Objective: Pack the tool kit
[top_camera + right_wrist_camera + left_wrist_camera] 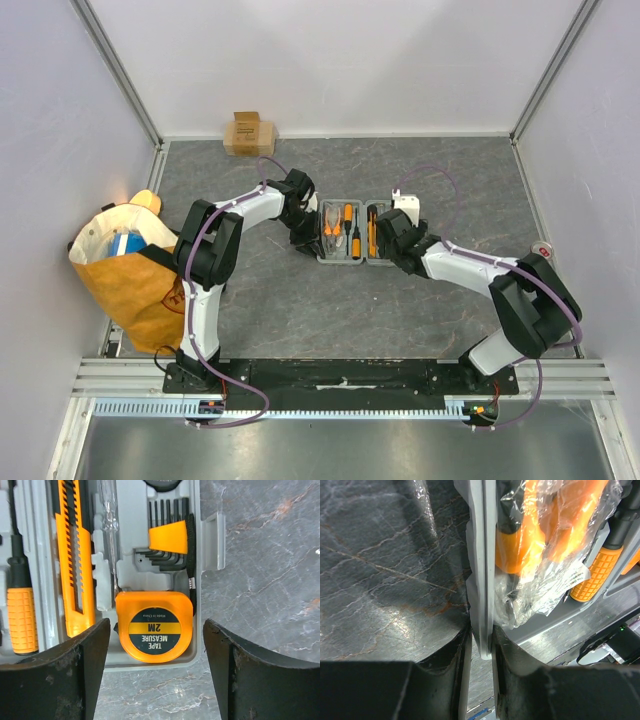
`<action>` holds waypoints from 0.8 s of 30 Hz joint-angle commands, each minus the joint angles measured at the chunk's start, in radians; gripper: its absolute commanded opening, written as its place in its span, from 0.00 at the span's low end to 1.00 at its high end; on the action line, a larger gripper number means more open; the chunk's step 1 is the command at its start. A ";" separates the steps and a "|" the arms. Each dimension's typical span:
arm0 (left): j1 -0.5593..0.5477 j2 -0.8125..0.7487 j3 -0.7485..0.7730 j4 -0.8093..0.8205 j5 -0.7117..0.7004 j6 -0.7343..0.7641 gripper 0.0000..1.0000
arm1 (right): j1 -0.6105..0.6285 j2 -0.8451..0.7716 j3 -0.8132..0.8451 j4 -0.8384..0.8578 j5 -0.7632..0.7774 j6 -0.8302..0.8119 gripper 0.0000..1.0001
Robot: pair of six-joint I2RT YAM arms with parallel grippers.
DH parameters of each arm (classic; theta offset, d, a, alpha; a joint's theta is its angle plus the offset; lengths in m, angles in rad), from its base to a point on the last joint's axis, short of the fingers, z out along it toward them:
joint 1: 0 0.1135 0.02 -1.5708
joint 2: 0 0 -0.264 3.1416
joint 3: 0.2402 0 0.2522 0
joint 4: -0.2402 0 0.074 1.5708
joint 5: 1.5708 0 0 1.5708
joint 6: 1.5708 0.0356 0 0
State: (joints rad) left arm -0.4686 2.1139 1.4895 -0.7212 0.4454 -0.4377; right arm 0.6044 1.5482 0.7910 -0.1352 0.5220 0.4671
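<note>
The grey tool kit case [348, 232] lies open and flat in the middle of the table, with orange-and-black tools in both halves. My left gripper [305, 225] is at its left side. In the left wrist view the left gripper [482, 650] is shut on the case's thin grey rim [484, 580], beside plastic-wrapped orange pliers [545, 540]. My right gripper [392, 228] hovers over the right half. In the right wrist view the right gripper [156, 635] is open and holds nothing. The orange tape measure [155, 626] sits in its pocket between the fingers, below the hex keys [167, 537] and to the right of the utility knife [75, 555].
A small brown cardboard box [249, 132] stands at the back wall. A yellow-orange bag [130, 275] leans at the left wall beside the left arm's base. Bare grey stone-patterned tabletop [330, 320] lies in front of the case.
</note>
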 commanded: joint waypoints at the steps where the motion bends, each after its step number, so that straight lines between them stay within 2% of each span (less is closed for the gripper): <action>1: -0.002 0.046 -0.017 -0.047 -0.076 0.014 0.28 | -0.003 -0.056 0.103 -0.110 0.032 -0.013 0.82; 4: -0.004 0.047 -0.017 -0.047 -0.076 0.014 0.28 | -0.003 -0.045 0.149 -0.145 0.006 -0.034 0.80; 8: -0.002 0.044 -0.017 -0.047 -0.074 0.013 0.28 | -0.003 -0.001 0.195 -0.181 -0.036 -0.047 0.66; 10: -0.002 0.044 -0.015 -0.047 -0.074 0.014 0.28 | -0.003 0.033 0.206 -0.196 -0.048 -0.045 0.62; 18: -0.002 0.044 -0.017 -0.047 -0.073 0.014 0.28 | -0.003 0.144 0.211 -0.247 -0.085 -0.056 0.57; 24: -0.002 0.047 -0.018 -0.047 -0.073 0.016 0.28 | -0.003 0.171 0.203 -0.280 -0.040 -0.064 0.48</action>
State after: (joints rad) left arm -0.4686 2.1143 1.4895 -0.7216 0.4461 -0.4377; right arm 0.6071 1.6806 0.9928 -0.3573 0.4782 0.4023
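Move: The tape measure sits in the case's near right corner, already freed between the right hand's open fingers, its middle about 2 cm below and 1 cm ahead. The hex keys lie roughly 6 cm ahead and 1 cm to the right, the utility knife some 6 cm ahead and 5 cm left, and the screwdriver's orange grip about 9 cm left, 1 cm ahead. For the left hand the tape measure is some 19 cm right and 1 cm ahead. Coming down on the tape measure, the right fingertips seem to bear on its top and left edge, after the hand first rises about 4 cm, easing forward and left, then sinks straight back. It ends roughly 1 cm left of its start, the wrist tipped some 10 degrees steeper and the fingers partly closed. The left fingers keep hold of the case's left rim. ##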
